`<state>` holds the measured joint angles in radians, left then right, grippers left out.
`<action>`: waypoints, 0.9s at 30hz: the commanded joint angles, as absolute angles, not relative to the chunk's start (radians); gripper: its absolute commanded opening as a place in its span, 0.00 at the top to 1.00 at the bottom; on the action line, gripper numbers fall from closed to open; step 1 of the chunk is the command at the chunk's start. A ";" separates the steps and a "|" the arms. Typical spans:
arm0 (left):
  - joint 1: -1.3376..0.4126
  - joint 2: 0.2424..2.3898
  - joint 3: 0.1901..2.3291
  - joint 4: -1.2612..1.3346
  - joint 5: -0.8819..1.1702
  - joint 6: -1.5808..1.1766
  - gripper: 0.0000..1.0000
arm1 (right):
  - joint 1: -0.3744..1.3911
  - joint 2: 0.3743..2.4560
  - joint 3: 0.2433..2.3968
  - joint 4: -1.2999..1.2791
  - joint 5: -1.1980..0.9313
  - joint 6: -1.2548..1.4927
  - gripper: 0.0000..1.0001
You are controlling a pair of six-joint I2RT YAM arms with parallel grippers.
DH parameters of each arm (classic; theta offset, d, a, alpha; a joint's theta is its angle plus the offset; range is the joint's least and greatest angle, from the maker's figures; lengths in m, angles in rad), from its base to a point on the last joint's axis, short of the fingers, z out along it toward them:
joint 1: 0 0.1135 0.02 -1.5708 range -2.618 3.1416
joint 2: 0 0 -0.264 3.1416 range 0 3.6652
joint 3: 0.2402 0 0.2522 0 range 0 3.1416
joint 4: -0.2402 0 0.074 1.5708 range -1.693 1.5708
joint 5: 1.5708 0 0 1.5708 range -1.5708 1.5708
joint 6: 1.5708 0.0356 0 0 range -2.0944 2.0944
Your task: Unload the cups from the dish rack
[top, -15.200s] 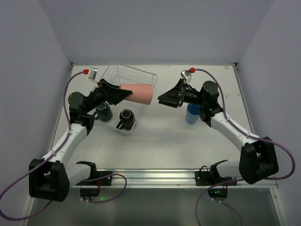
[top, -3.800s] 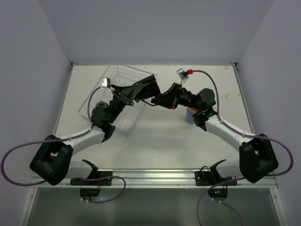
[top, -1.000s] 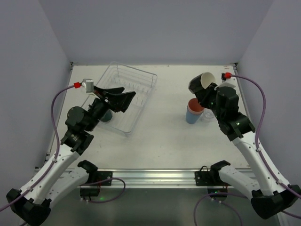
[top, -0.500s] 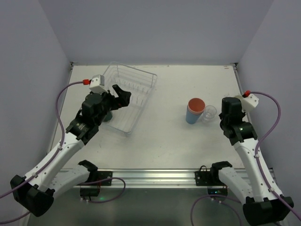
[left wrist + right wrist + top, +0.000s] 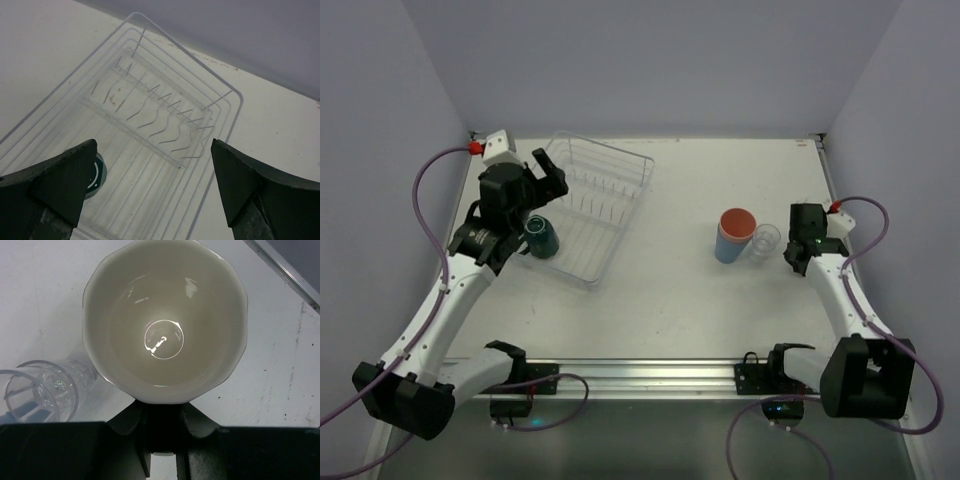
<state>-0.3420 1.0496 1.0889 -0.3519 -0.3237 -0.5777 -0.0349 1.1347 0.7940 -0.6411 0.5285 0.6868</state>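
The see-through dish rack (image 5: 610, 190) (image 5: 150, 165) lies at the back left. A dark teal mug (image 5: 540, 237) (image 5: 98, 172) stands in its near-left corner. My left gripper (image 5: 552, 172) (image 5: 152, 150) hangs open above the rack with nothing between its fingers. Right of centre, a salmon-pink tumbler (image 5: 736, 222) sits nested in a light-blue tumbler (image 5: 725, 248), with a small clear glass (image 5: 765, 240) (image 5: 35, 395) beside them. Just right of the glass, my right gripper (image 5: 798, 250) (image 5: 162, 415) is shut on the handle of the black mug (image 5: 165, 325). The mug is upright, its cream inside facing up.
The side walls stand close to both arms. The table's back right edge, a metal strip (image 5: 285, 272), runs near the held mug. Bare white tabletop (image 5: 660, 290) lies between the rack and the tumblers.
My right arm brought the black mug down and to the right from near the rack, turned it upright and settled right of the glass. My left gripper swung back and left over the rack, staying open.
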 commanded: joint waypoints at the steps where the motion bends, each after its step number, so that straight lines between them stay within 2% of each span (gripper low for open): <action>1: -0.285 1.104 1.146 -0.429 -0.284 -0.538 0.00 | -0.046 1.169 0.821 -0.531 0.543 0.660 1.00; 11: -0.129 1.138 1.094 -0.391 -0.163 -0.566 0.00 | -0.048 1.269 0.831 -0.523 0.555 0.641 1.00; 15: -0.092 1.169 1.101 -0.403 -0.120 -0.555 0.00 | -0.046 1.301 0.844 -0.541 0.558 0.638 0.84; 16: -0.089 1.180 1.101 -0.403 -0.120 -0.548 0.00 | -0.048 1.302 0.844 -0.545 0.557 0.641 0.75; 18: -0.078 1.192 1.106 -0.413 -0.136 -0.531 0.00 | -0.046 1.287 0.831 -0.534 0.551 0.637 0.64; 20: -0.077 1.216 1.118 -0.436 -0.179 -0.508 0.00 | -0.044 1.246 0.812 -0.529 0.542 0.637 0.43; 23: -0.074 1.250 1.127 -0.465 -0.190 -0.482 0.00 | -0.035 1.191 0.796 -0.525 0.506 0.637 0.21; 27: -0.074 1.241 1.086 -0.466 -0.207 -0.463 0.00 | -0.005 1.128 0.801 -0.575 0.482 0.655 0.14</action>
<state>-0.0845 1.2625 1.0981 -0.4511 -0.1741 -0.5159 -0.0261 1.1885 0.7959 -0.5636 0.4953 0.6357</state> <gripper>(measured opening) 0.997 0.846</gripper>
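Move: Below the open left hand, about 23 cm down, the green cup stands some 6 cm ahead and 8 cm to its left; the rack's middle is roughly 18 cm ahead, about level sideways. The right hand holds the black cup by its handle over a table spot around 5 cm ahead, 4 cm to its right and 8 cm down. From that hand the clear cups stand 12 cm ahead and 6 cm left, the blue cup 11 cm ahead and 12 cm left. Lowering the black cup about 3 cm and easing it slightly forward, the right hand sets it on the table, opens wide around the handle and lifts straight off by about 2 cm. Meanwhile the left hand, fingers still wide open, sinks some 9 cm and swings about 6 cm left with a little forward, tipping down nearly 20 degrees towards the green cup, not yet touching it. ##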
